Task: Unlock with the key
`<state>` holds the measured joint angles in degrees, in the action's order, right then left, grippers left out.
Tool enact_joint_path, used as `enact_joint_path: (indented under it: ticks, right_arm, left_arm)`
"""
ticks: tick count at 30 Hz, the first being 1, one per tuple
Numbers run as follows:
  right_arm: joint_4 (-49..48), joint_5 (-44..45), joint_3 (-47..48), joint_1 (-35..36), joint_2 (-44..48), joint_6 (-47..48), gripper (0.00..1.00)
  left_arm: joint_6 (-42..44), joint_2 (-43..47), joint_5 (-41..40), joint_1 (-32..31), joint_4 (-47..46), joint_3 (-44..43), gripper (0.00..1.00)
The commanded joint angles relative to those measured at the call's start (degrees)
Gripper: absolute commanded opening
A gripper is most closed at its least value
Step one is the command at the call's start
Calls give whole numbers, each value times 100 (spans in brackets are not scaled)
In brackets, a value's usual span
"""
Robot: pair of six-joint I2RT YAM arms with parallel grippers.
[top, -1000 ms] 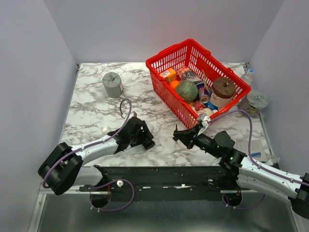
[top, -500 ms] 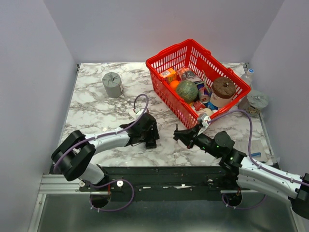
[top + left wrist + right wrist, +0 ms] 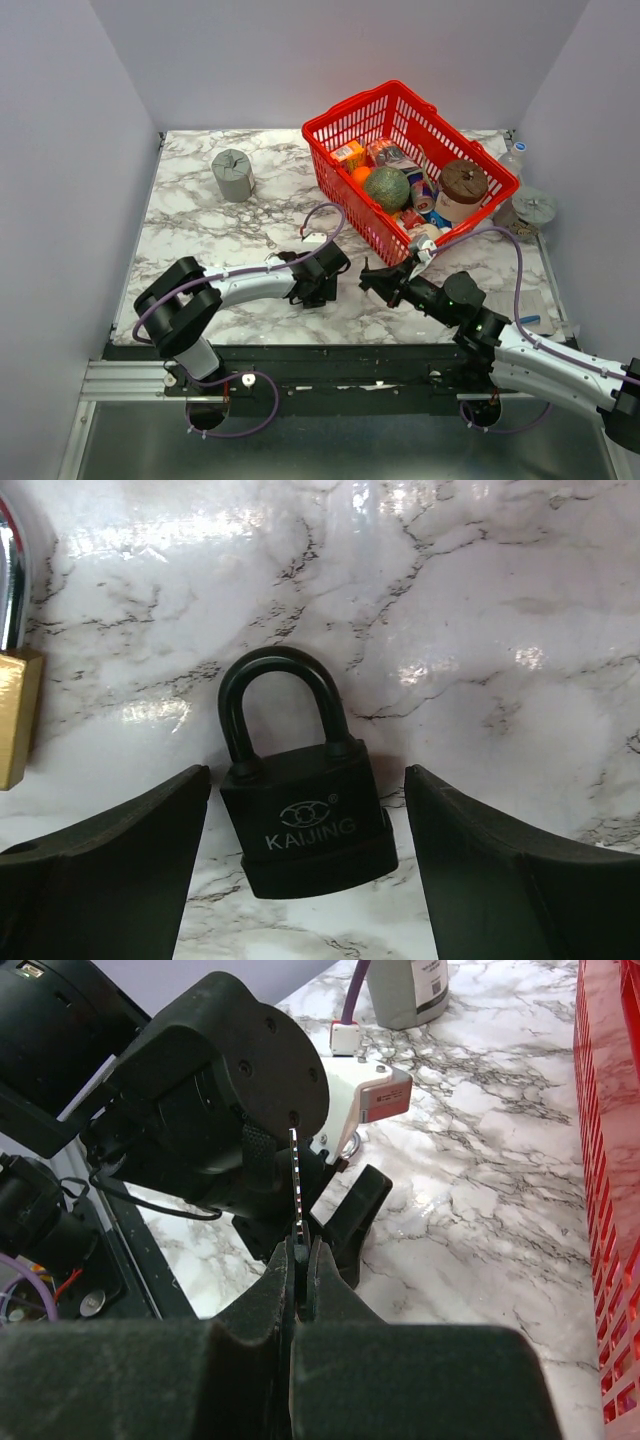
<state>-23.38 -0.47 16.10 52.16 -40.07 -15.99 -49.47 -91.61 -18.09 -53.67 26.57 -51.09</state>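
Note:
A black padlock (image 3: 305,820) marked KAIJING lies flat on the marble, shackle pointing away. My left gripper (image 3: 307,780) is open, with one finger on each side of the lock body and a gap to both. My right gripper (image 3: 305,1250) is shut on the key (image 3: 296,1185). The key's black head is pinched between the pads and its thin silver blade sticks out toward the left arm's wrist (image 3: 220,1110). In the top view the left gripper (image 3: 318,290) and right gripper (image 3: 372,281) face each other near the table's front, and the left gripper hides the lock.
A brass padlock (image 3: 14,720) lies just left of the black one. A red basket (image 3: 340,125) full of groceries stands at the back right. A grey cylinder (image 3: 233,175) is at the back left, and a bottle and a round lid (image 3: 533,207) sit by the right wall.
My left arm has swung to the right along the front of the table, bringing its gripper close to the right gripper. The right arm has not moved.

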Motion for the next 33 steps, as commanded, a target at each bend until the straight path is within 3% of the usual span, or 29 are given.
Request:
enact_joint_path:
  ticks: [1,8,11,14,15,18,24,28,33]
  right_arm:
    - [17,161,-45,4,44,52,1]
    - [17,161,-45,4,26,52,1]
    - [35,179,-45,4,35,52,1]
    - [44,179,-45,4,26,61,1]
    - [52,179,-45,-4,26,61,1]
    - [105,170,-28,5,52,70,1]
    - [175,170,-1,4,18,113,1]
    - [228,-172,130,5,-236,201,1]
    - [325,-559,324,13,-466,79,1]
  left_arm:
    - [-88,-67,-380,-38,516,-103,87]
    - [7,65,-169,-47,104,55,79]
    - [61,-5,-116,-47,68,47,71]
    - [52,-14,-169,-47,85,55,48]
    - [17,-14,-186,-47,94,64,34]
    - [17,99,-405,-47,252,12,16]
    - [350,197,-1442,-179,1305,-603,5]
    - [877,-215,-2294,-407,2333,-1629,5]
    - [1545,-392,-3094,-478,3424,-2308,5]
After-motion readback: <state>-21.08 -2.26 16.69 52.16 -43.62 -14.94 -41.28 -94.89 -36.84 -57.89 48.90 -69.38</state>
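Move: The black padlock lies flat between the open left fingers, its middle some 1 cm ahead and 1 cm left of the hand point, about level with it. The brass padlock is roughly 9 cm to the left and 5 cm ahead; the right hand's key is about 11 cm to the right, 1 cm back and 17 cm up. From the right hand, the black padlock lies about 3 cm ahead, 14 cm left and 18 cm below. Left hand pinches the black padlock, lifts it about 7 cm and forward, tilting 20 degrees; right dips slightly. ##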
